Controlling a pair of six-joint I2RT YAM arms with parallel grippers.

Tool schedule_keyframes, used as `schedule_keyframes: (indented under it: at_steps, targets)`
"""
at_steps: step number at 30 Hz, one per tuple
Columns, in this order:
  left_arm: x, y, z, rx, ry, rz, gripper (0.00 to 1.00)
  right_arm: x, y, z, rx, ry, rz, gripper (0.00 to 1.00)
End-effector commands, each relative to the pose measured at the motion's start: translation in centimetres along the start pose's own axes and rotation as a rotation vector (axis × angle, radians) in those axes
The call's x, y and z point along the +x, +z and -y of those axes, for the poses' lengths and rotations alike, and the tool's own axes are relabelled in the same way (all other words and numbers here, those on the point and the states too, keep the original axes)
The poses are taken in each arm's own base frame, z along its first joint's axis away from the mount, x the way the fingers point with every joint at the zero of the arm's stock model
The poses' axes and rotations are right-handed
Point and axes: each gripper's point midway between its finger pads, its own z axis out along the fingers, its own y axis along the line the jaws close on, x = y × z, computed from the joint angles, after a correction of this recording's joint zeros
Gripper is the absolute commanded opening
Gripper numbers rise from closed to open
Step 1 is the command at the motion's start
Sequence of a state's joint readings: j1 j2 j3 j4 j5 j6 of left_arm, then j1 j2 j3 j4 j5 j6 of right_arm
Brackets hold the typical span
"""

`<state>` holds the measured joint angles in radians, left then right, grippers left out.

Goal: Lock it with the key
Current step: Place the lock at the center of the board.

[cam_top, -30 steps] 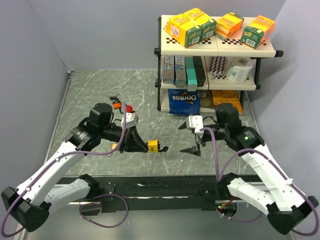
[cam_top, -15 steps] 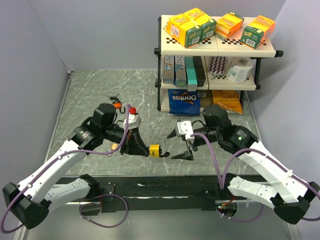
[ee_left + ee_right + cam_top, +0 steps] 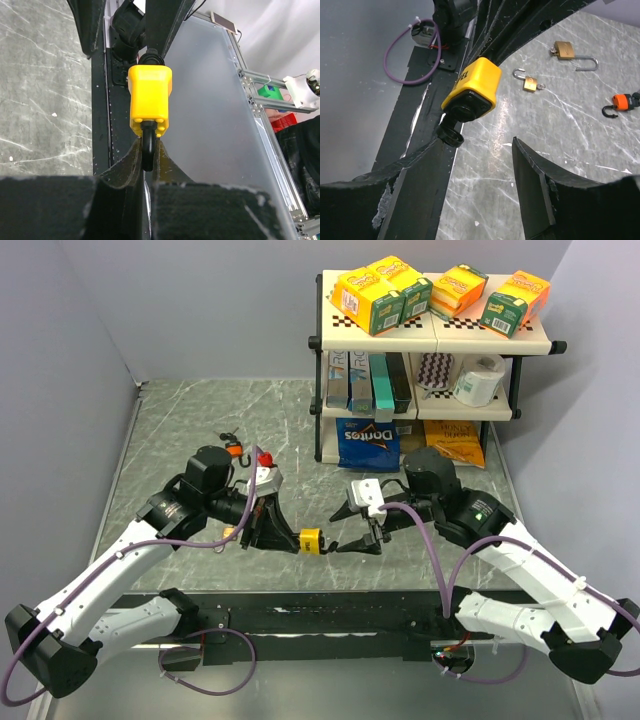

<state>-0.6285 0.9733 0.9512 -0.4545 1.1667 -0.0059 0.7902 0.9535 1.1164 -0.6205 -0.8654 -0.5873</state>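
Observation:
A yellow padlock (image 3: 311, 539) hangs above the table's near edge, its black shackle (image 3: 148, 150) pinched between the fingers of my left gripper (image 3: 291, 537), which is shut on it. In the left wrist view the lock body (image 3: 150, 97) points away from the left gripper (image 3: 147, 151). A black-headed key (image 3: 451, 134) sticks out of the lock's underside (image 3: 472, 87). My right gripper (image 3: 343, 530) is open just right of the lock. In the right wrist view the key's head rests against the left finger of the right gripper (image 3: 477, 145), while the other finger stands well apart.
Two brass padlocks (image 3: 564, 50) (image 3: 530, 83) and an orange-and-black lock (image 3: 622, 102) lie on the marble table behind the left arm. A shelf rack (image 3: 430, 340) with boxes and a Doritos bag (image 3: 367, 443) stands at the back right.
My right arm has swung left and down until its fingers reach the key, and its jaws have narrowed. The left gripper has kept the padlock nearly in place.

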Motion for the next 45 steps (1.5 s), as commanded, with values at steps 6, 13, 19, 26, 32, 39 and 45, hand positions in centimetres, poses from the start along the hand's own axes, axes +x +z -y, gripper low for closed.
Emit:
schedule_keyframes:
  at_steps: [6, 13, 19, 26, 32, 39, 45]
  targets:
    - [-1.7, 0.3, 1.5, 0.078, 0.06, 0.035, 0.01, -3.0, 0.3, 0.4, -0.005, -0.052, 0.073, 0.59]
    - [-1.6, 0.7, 1.6, 0.088, 0.067, 0.024, 0.01, -3.8, 0.5, 0.4, -0.018, -0.064, 0.086, 0.56]
    - [-1.8, 1.1, 1.2, 0.074, 0.05, 0.026, 0.01, -3.7, 0.9, 0.0, -0.037, -0.067, 0.086, 0.52]
    - [-1.9, 1.4, 1.2, 0.075, 0.055, 0.019, 0.01, -3.6, 1.3, 0.2, -0.038, -0.04, 0.093, 0.47]
    - [-2.1, 1.7, 1.4, 0.086, 0.064, 0.016, 0.01, -3.8, 1.7, 0.6, -0.035, -0.021, 0.099, 0.44]
    - [-2.0, 2.3, 2.7, 0.153, 0.088, 0.002, 0.01, -3.8, 2.3, 1.0, -0.047, -0.015, 0.107, 0.42]
    - [-2.4, 2.9, 2.8, 0.175, 0.084, 0.014, 0.01, -5.2, 2.8, 2.2, 0.001, -0.018, 0.161, 0.4]
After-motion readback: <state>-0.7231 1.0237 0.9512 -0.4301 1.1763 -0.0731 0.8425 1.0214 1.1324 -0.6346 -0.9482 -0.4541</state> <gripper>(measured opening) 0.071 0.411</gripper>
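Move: The key, its black head sticking out of the right end of the yellow lock, lies about 2 cm left of the right hand and 2 cm back, roughly level with it. From that hand the lock's body is some 5 cm left and 1 cm back, and the left gripper's tips about 8 cm left and 1 cm back. The left hand already holds the shackle; from it, the body is about 4 cm right and 1 cm back, the key 7 cm right and 2 cm back. The yellow lock's key is taken in between the right fingers: that hand eases left over the key head, then draws back nearly 3 cm while rolling about 10 degrees, its forward side dipping, as the fingers narrow steadily from well open to under half. The left hand keeps its pinch on the shackle and carries the lock 2 cm back and 1 cm right, towards the right hand. ##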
